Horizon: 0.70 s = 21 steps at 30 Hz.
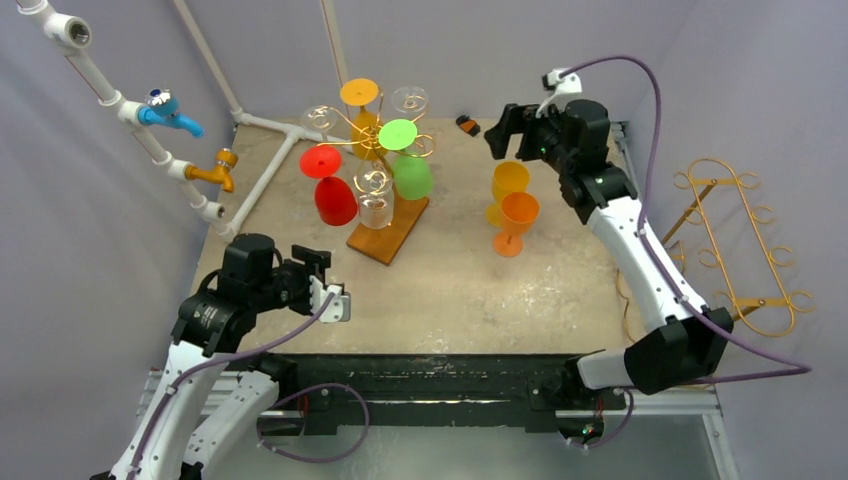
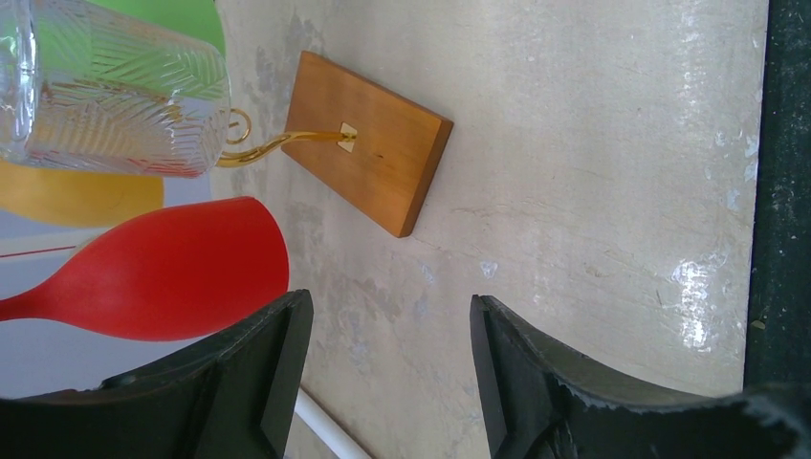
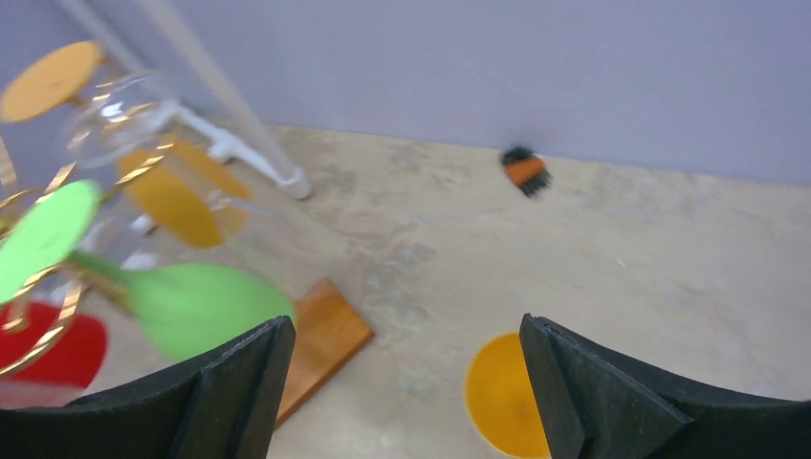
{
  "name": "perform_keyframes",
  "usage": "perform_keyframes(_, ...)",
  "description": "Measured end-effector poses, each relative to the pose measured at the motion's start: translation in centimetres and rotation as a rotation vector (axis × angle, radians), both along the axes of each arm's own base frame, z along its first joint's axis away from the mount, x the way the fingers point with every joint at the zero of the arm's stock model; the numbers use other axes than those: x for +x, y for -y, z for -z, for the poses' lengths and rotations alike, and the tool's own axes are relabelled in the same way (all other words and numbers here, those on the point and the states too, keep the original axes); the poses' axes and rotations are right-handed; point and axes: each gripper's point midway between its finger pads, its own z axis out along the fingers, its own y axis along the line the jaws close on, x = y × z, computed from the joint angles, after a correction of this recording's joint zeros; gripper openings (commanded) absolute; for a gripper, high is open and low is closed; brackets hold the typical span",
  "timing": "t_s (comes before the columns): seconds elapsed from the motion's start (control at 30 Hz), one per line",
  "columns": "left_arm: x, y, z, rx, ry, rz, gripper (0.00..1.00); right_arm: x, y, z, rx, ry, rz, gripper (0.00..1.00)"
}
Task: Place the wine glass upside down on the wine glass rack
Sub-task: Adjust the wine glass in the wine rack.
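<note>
The gold wire wine glass rack [image 1: 372, 140] stands on a wooden base [image 1: 388, 235] at the back middle of the table. Red [image 1: 335, 200], green [image 1: 412, 176], clear [image 1: 375, 208] and yellow [image 1: 360, 94] glasses hang on it upside down. A yellow wine glass [image 1: 510, 182] and an orange wine glass [image 1: 518, 214] stand upright on the table to its right. My right gripper [image 1: 500, 135] hovers open just behind and above them; the yellow glass [image 3: 505, 394] shows below its empty jaws [image 3: 404, 330]. My left gripper [image 1: 335, 280] is open and empty near the front left, facing the red glass [image 2: 182, 273] and the base [image 2: 368, 143].
A white pipe frame with a blue tap [image 1: 170, 110] and an orange tap [image 1: 215, 170] runs along the left and back. A small black and orange object [image 1: 467, 124] lies by the back wall. A spare gold rack [image 1: 740, 240] lies off the table's right edge.
</note>
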Motion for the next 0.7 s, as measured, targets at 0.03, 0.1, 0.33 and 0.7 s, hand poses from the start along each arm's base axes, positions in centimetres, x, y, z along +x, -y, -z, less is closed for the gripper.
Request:
perform_keyframes(0.03, 0.1, 0.0, -0.1, -0.002, 0.001, -0.002, 0.65, -0.5, -1.1, -0.5, -0.003, 0.032, -0.044, 0.99)
perform_keyframes(0.1, 0.3, 0.1, -0.5, -0.009, 0.003, -0.007, 0.66, -1.6, -4.6, -0.9, -0.02, 0.096, -0.178, 0.99)
perform_keyframes(0.33, 0.8, 0.3, -1.4, -0.041, 0.006, -0.031, 0.69, -3.9, -10.6, 6.3, -0.044, 0.116, -0.471, 0.99)
perform_keyframes(0.7, 1.0, 0.4, -2.0, -0.057, 0.005, -0.046, 0.7, -4.6, -16.6, 9.3, -0.041, 0.201, -0.696, 0.99)
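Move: The green wine glass hangs upside down on the rack about 23 cm to the right gripper's left, 3 cm farther out and some 7 cm lower. From that gripper, the patterned clear glass hangs about 29 cm left and 7 cm back; the plain clear glass is roughly 21 cm left and 11 cm ahead. From the left gripper, the green glass is about 26 cm ahead, 19 cm right and 6 cm higher. Sweep the empty right gripper left about 17 cm towards the green glass, sinking some 9 cm after a slight early rise and drawing back a little. Turn it about 40 degrees counter-clockwise as it travels, so that the wide-open fingers come to face the green bowl, and stop short of closing. Let the left gripper rise about 2 cm. ##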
